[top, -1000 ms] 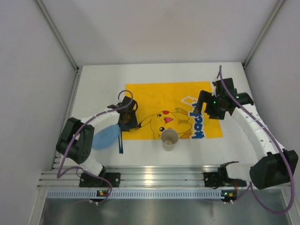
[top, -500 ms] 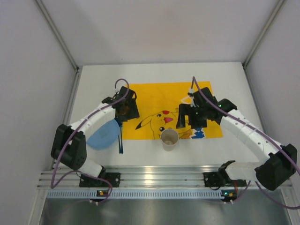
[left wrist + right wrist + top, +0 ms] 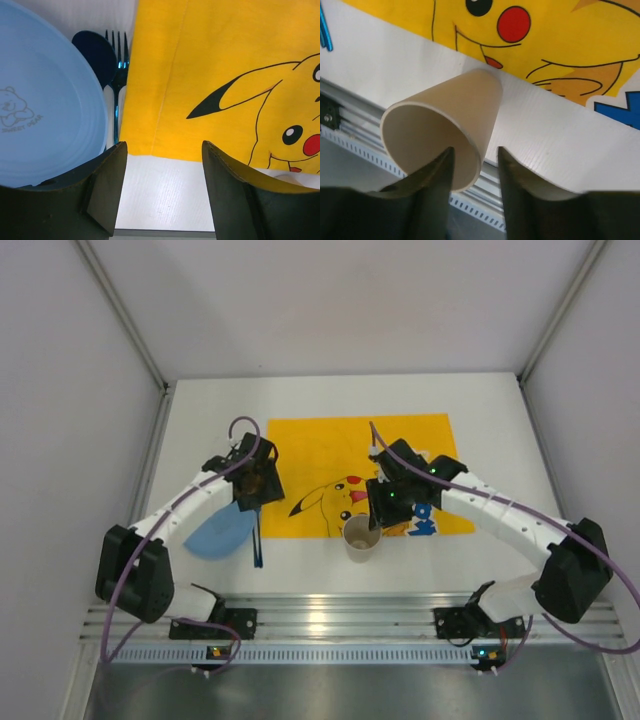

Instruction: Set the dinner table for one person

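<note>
A beige paper cup (image 3: pixel 362 537) stands on the white dinner table (image 3: pixel 210 420) at the near edge of the yellow Pikachu mat (image 3: pixel 330 455). My right gripper (image 3: pixel 376 520) reaches down over it. In the right wrist view the cup (image 3: pixel 445 130) has its rim between the fingers of the right gripper (image 3: pixel 475 150): one finger inside, one outside with a gap, so open. My left gripper (image 3: pixel 257 496) hovers open over the mat's left near corner, nothing between its fingers (image 3: pixel 164 145). A light blue plate (image 3: pixel 45 100), a dark blue spoon (image 3: pixel 95 55) and a fork (image 3: pixel 117 75) lie left of the mat.
The aluminium rail (image 3: pixel 320 615) runs along the near edge in front of the cup. Grey panels wall in the table on the left, right and back. The plate (image 3: pixel 220 530) and the cutlery (image 3: pixel 257 540) lie under the left forearm.
My right arm has swung left and down from the mat's right edge to the cup, and its jaws have narrowed around the rim. My left gripper has opened wider and drifted slightly left.
</note>
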Tool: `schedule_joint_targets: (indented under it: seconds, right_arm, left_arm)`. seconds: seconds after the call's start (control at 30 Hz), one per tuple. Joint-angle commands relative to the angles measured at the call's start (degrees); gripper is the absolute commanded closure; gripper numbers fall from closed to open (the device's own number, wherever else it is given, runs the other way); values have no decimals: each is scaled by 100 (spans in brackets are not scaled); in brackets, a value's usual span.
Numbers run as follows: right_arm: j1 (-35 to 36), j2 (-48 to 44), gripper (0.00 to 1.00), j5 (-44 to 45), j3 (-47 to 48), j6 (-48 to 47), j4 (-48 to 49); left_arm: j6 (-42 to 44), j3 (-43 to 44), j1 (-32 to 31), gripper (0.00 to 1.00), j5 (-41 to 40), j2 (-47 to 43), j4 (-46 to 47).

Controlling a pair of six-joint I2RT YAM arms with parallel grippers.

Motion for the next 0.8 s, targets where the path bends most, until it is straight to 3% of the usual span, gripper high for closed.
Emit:
schedule_joint_targets:
  seconds: [0.0,0.07,0.1,0.2,0.3,0.57,0.7,0.77]
  right_arm:
    - [192,110,65,503,224,-45,21]
    - [263,224,75,644,276,-124,-58]
    - [315,260,86,723,303,-142,-67]
    - [395,418,100,838,469,-212,-137]
    - [404,532,100,995,890,-274,-312]
    - [79,1576,100,1954,3632,-941,-1640]
    - [-623,2079,100,2349,4319,-1074,-1763]
    - [-1352,2263,100,2219,4547,-933,-1685]
  left_arm:
    - [-33,-111,165,33,-15,-310,-75]
    - [2,-146,201,34,-14,-336,-84]
    - [2,-155,236,34,-6,-354,-84]
    - [55,-147,263,34,-23,-363,-75]
    - [99,-103,289,34,-76,-354,-119]
    - [81,-14,307,34,-76,-477,-198]
    - [116,3,403,32,-129,-538,-216]
    - [151,21,491,29,-120,-573,-216]
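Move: My right hand is over the cup's right-hand rim, fingers astride the wall and still partly open. The cup's middle is about 4 cm to its left, 1 cm back and 6 cm below. The middle of the yellow placemat lies some 16 cm ahead, 5 cm left and 12 cm down. The fork lies about 26 cm left of that hand and 4 cm ahead. From my left hand the cup is roughly 20 cm right, 10 cm back, slightly lower. With my right hand I shut the fingers on the cup's right rim while sinking a centimetre or so, pinching the thin wall. Then I lift and carry the cup forward over the placemat, ending about 14 cm farther out and 11 cm higher, accelerating, the fingertips swinging outward some 20 degrees. My left hand, empty and open, drifts 2 cm left. ##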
